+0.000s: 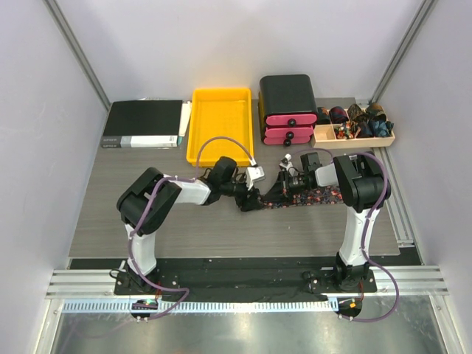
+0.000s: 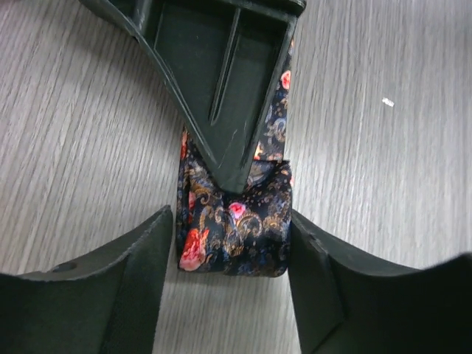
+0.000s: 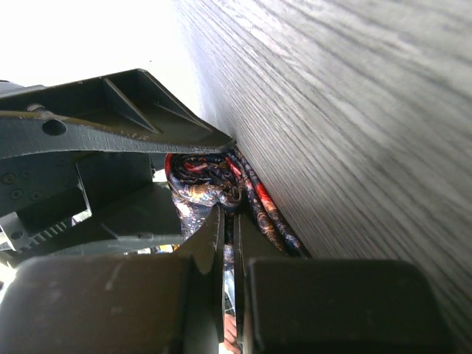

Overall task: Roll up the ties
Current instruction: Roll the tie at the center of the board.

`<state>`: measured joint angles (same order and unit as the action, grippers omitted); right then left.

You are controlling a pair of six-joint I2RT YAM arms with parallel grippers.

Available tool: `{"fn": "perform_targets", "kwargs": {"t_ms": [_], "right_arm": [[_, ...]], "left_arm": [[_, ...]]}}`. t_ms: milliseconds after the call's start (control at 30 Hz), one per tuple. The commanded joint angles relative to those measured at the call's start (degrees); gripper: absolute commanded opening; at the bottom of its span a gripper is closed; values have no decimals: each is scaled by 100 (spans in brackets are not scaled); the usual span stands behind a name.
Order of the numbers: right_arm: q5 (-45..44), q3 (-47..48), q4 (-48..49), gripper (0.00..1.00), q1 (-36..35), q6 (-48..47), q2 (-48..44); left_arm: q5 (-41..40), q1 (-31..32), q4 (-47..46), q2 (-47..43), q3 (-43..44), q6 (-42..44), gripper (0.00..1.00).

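A dark tie (image 1: 313,197) with red, orange and pink speckles lies across the middle of the table. Its left end is folded into a small roll (image 2: 234,232). My left gripper (image 2: 230,220) is open, with its two fingers on either side of the roll. The right finger (image 2: 332,280) is against the cloth and the left finger (image 2: 133,280) is just clear of it. My right gripper (image 3: 230,212) is shut on the tie's bunched folds (image 3: 203,181); its finger (image 2: 221,88) reaches down onto the roll from the far side. In the top view both grippers meet near the tie's left end (image 1: 254,198).
Along the back stand a black binder (image 1: 142,124), a yellow tray (image 1: 220,125), a black box with pink drawers (image 1: 287,110) and a wooden box (image 1: 354,137) holding several rolled ties. The grey wood table (image 1: 165,234) ends at a metal rail in front.
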<state>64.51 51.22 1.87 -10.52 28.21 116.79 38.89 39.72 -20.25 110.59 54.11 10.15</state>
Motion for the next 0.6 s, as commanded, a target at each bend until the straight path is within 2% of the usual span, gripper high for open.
{"fn": "perform_targets", "kwargs": {"t_ms": [0, 67, 133, 200, 233, 300, 433, 500, 567], "right_arm": [[-1054, -25, -301, 1, 50, -289, 300], [-1063, -7, -301, 1, 50, -263, 318], [-1046, 19, -310, 2, 50, -237, 318], [-1020, 28, -397, 7, 50, -272, 239], [-993, 37, -424, 15, 59, -263, 82], [-853, 54, -512, 20, 112, -211, -86], [-615, 186, -977, 31, 322, -350, -490], [-589, 292, -1451, 33, 428, -543, -692], [-580, 327, -1793, 35, 551, -790, -876]], "left_arm": [[-127, 105, 635, -37, 240, 697, 59], [-382, 158, 1153, -72, 284, 1065, 59], [-584, 237, 1705, -98, 389, 1260, 49], [-865, 299, 2032, -125, 486, 1507, 37], [-944, 369, 2530, -125, 617, 1612, 35], [-1120, 448, 3112, -108, 898, 1927, 28], [-1454, 615, 4307, 6, 1434, 2289, 24], [-1656, 615, 5116, 261, 1899, 2394, 22], [-1840, 642, 5486, 498, 2164, 2404, 21]]}}
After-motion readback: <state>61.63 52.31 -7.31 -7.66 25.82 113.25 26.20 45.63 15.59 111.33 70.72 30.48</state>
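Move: Between the left hand's half-open fingers sits the rolled end of the tie, about 1 cm to the right of the hand point and 1 cm below. The flat tie strip runs on from there, its middle some 14 cm right; the yellow tray is about 23 cm ahead and 12 cm left. From the right hand, whose shut tips rest on the roll, the roll is some 2 cm left, level in height; the drawer box is about 25 cm ahead and 6 cm right. Closing on the sides of the tie roll, the left fingers pinch it while the hand nearly stays in place, its wrist rolling about 25 degrees so the fingers tip more steeply down, in the sense that winds the roll rightward. Late on, the right hand opens its fingers partway and backs off about 2 cm to the right and 1 cm up, away from the roll. ##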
